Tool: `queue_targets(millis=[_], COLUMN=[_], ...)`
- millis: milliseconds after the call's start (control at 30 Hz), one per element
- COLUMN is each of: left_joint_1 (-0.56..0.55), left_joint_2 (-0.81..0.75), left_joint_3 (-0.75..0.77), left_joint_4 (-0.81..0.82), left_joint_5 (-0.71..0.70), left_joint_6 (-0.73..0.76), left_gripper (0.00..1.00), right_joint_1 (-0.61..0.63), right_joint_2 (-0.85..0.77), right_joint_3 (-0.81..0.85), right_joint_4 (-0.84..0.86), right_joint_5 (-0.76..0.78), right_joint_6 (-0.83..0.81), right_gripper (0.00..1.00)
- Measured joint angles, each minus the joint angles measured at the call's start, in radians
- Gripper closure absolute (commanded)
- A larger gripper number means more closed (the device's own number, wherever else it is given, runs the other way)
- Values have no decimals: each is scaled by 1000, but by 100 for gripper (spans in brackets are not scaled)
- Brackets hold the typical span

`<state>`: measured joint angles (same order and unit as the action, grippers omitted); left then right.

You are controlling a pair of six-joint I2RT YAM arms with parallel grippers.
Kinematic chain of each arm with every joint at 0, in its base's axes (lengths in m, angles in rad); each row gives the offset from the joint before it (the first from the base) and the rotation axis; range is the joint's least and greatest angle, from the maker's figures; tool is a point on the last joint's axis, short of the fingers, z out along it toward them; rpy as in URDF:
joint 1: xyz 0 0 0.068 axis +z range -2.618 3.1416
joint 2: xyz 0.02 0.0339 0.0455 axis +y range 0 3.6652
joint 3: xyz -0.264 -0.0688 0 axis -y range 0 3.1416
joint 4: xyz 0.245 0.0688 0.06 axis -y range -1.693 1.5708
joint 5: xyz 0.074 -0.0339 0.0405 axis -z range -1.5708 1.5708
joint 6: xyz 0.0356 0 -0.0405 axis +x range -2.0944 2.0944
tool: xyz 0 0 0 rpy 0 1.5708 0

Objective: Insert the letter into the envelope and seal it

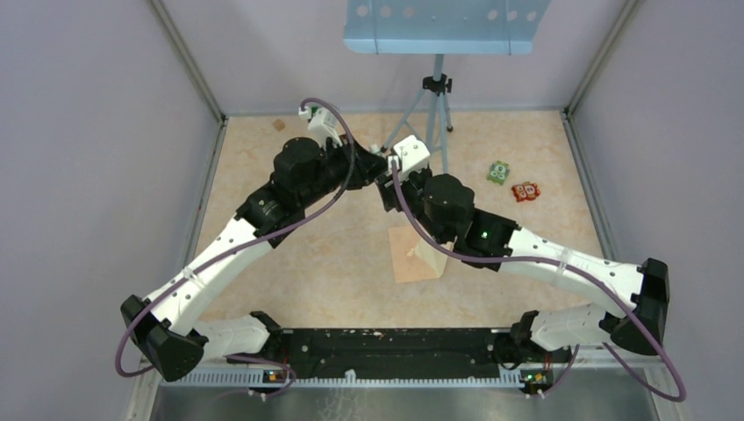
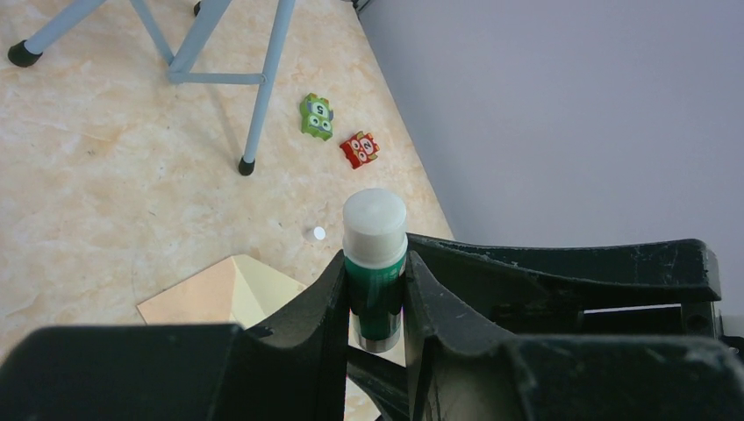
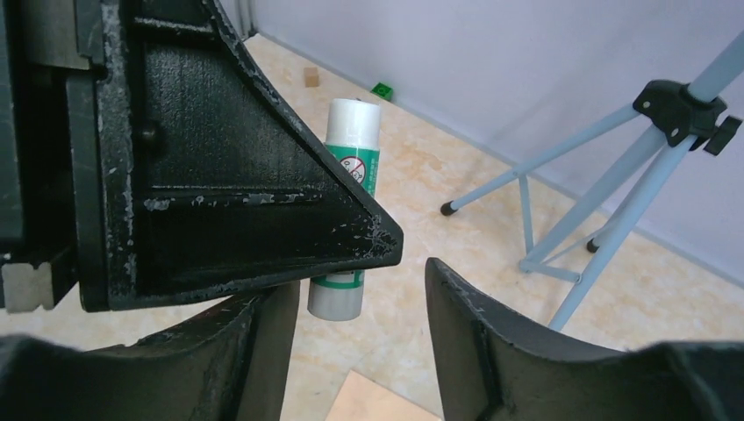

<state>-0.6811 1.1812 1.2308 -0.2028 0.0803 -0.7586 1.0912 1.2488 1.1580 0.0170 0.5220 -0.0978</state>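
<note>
My left gripper (image 2: 375, 260) is shut on a green glue stick (image 2: 375, 267) with a white cap, held above the table. In the right wrist view the stick (image 3: 348, 189) shows behind the left gripper's finger (image 3: 246, 193). Its grey base hangs between the fingers of my open right gripper (image 3: 360, 307), nearer the left one, with a gap on its other side. The two grippers (image 1: 379, 174) meet above the table's middle. Below them the pinkish-tan envelope (image 1: 405, 256) lies flat. The envelope's paler cream flap (image 2: 263, 294) lies against it, partly hidden by my fingers.
A blue tripod (image 1: 432, 114) stands at the back. A green toy (image 1: 498, 173) and a red toy (image 1: 525, 191) lie at the right rear. A small white dot (image 2: 319, 233) lies near the envelope. A brown cube (image 3: 311, 76) and a green block (image 3: 382, 89) sit by the far wall.
</note>
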Motion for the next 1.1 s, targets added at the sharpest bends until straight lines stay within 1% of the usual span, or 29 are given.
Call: queue_targets(millis=[67, 133, 267, 333, 367, 467, 567, 667, 767, 867, 1100], left_joint_1=[0, 0, 0, 0, 0, 0, 0, 0, 0, 1, -3], left_joint_2=[0, 0, -2, -5, -8, -19, -28, -32, -35, -38, -61], left_joint_3=[0, 0, 0, -1, -1, -2, -3, -5, -8, -12, -33], left_joint_4=[0, 0, 4, 8, 10, 19, 24, 29, 35, 47, 130], left_joint_5=[0, 0, 1, 1, 2, 5, 9, 13, 16, 23, 71], left_joint_6=[-2, -2, -2, -2, -2, -2, -3, -3, -3, -3, -2], left_gripper=[100, 100, 100, 100, 100, 100, 100, 100, 100, 100, 100], right_joint_1=[0, 0, 0, 0, 0, -5, -12, -16, -23, -45, -137], right_joint_2=[10, 17, 32, 37, 37, 37, 37, 36, 31, 17, -60], right_joint_3=[10, 10, 10, 15, 16, 17, 17, 17, 17, 16, -5], right_joint_4=[2, 4, -8, -19, -21, -26, -30, -33, -39, -50, -60], right_joint_5=[1, 1, -4, -8, -10, -23, -40, -64, -87, -142, -384], right_joint_6=[1, 3, 6, 12, 14, 28, 42, 58, 73, 104, 209], right_gripper=[54, 54, 44, 43, 46, 56, 71, 80, 85, 86, 85])
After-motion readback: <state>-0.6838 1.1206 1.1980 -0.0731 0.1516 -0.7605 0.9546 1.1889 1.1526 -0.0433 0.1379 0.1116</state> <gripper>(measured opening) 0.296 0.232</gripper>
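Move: The glue stick stands upright, already pinched near its middle in the left fingers. From the right hand its middle lies only about 2 cm ahead and 2 cm to the left, roughly level, with its lower end some 3 cm below that hand. On the table some 34 cm below the right hand, the envelope lies around 4 cm back and 6 cm to the right, and a small white cap about 3 cm ahead and 18 cm to the right. Ease the right gripper about 1.5 cm left and as much down to the glue stick's lower end while the left gripper, keeping its pinch, lifts the stick nearly 2 cm. Close the right fingers on that end, then bring both hands up together a further 2 cm and slightly back, turning the right wrist some 20 degrees, partly counter-clockwise. ##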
